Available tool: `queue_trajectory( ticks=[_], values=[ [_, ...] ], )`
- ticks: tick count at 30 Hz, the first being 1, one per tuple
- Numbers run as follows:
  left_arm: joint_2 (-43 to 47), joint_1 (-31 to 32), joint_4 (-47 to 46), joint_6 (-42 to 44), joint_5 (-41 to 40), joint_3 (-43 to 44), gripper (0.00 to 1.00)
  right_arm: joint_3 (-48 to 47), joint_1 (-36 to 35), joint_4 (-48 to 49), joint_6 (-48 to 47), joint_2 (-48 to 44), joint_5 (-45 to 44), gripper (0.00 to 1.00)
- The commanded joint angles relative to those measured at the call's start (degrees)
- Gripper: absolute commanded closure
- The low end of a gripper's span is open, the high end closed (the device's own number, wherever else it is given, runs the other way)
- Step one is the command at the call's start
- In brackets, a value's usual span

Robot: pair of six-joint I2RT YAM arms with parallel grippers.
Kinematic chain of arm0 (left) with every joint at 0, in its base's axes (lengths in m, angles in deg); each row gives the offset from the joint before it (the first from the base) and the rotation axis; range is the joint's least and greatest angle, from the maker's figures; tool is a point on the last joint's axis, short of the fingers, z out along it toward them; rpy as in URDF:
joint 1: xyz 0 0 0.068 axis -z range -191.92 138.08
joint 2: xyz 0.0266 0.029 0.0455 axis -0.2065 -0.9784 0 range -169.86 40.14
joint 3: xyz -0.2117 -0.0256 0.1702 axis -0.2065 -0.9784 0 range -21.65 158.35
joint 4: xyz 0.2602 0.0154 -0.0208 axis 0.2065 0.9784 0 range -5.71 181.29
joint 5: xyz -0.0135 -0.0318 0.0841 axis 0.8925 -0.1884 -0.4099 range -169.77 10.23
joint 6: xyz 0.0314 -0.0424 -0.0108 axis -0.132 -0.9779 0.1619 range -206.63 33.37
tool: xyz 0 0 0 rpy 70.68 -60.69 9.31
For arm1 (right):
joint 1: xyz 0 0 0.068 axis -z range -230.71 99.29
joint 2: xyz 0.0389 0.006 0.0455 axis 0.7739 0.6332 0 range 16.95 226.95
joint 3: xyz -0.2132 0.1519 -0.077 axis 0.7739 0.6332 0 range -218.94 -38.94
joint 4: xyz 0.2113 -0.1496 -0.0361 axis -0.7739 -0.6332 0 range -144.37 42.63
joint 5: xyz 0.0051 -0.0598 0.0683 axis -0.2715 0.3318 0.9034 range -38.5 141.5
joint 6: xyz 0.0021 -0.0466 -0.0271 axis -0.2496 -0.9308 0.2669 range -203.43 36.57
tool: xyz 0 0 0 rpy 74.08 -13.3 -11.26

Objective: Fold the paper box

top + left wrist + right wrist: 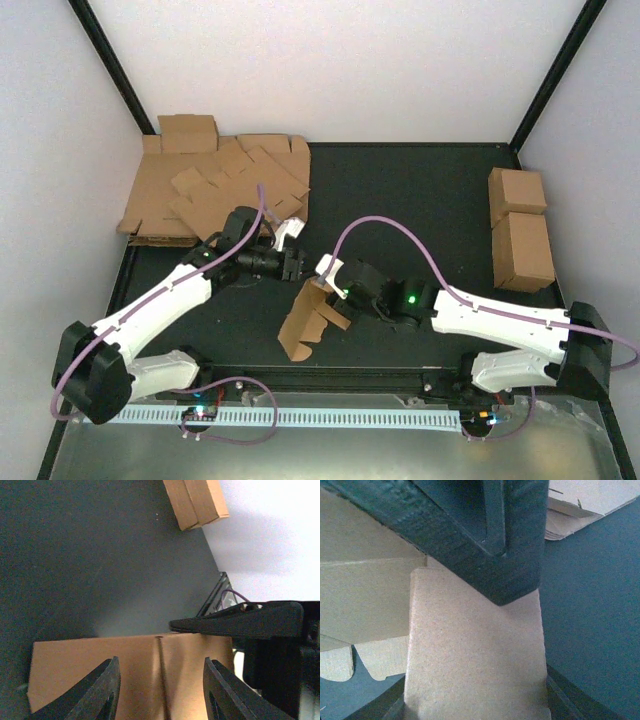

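The paper box (308,325) is a brown die-cut piece, partly folded, standing tilted on the black table between both arms. My left gripper (303,270) reaches it from the upper left. In the left wrist view its jaws (160,680) stand apart over a creased panel of the box (135,670), which runs on past the left finger. My right gripper (326,290) meets the box from the right. In the right wrist view a flap of the box (475,655) fills the whole gap between its fingers (475,707). The left gripper's dark finger (490,545) touches that flap's top edge.
A heap of flat cardboard sheets (215,190) lies at the back left, with a flat flap sticking up at its back. Two brown cuboids (520,230) stand at the right edge, also in the left wrist view (197,502). White walls and black posts enclose the table.
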Motion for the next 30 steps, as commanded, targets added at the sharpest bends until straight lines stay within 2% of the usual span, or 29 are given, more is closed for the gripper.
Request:
queue_trajectory(
  ticks=[1,14,17,20,26,30],
  values=[
    [0.6,1.1,-5.3,-3.7,4.7,-1.2,0.53,1.2,-0.2,2.6,0.7,0.3,-0.4,0.48],
    [-1.0,2.4,-11.7,-9.2,8.8,-3.8,0.55,1.4,-0.2,2.0,1.2,2.7,-0.8,0.45],
    [-0.2,2.3,-10.5,-8.5,7.9,-3.3,0.54,1.4,-0.2,1.9,1.5,2.6,-1.9,0.45],
    [1.0,2.1,-8.0,-7.3,6.6,-2.0,0.48,1.7,-0.1,1.9,2.0,1.9,-3.0,0.45],
    [6.2,1.3,-0.6,-3.3,0.9,1.9,0.24,2.8,-0.2,1.8,3.8,0.5,-6.2,0.49],
    [10.4,1.2,4.8,-0.3,-3.4,5.2,0.19,3.9,-0.1,2.1,5.3,-0.9,-8.3,0.5]
  ],
)
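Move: The paper box hangs just behind and below my left hand, its middle about 8 cm back, level sideways and some 6 cm down; its narrow end sits only 3 cm back, 3 cm right and 2 cm below my left fingers. The cardboard stack lies about 17 cm ahead, 19 cm left and 18 cm below that hand. From my right hand, already gripping that narrow end, the box's middle is about 6 cm back, 3 cm left and 5 cm below. With fingers half shut at the box's upper end, my left hand eases back and right about 1.5 cm each way, tilting slightly; then its fingers spread wide and it lifts some 2.5 cm and leftward, clear of the narrow end. My right hand keeps its grip on that end throughout, sinking about 2 cm with it, then edging forward and partly back up. ##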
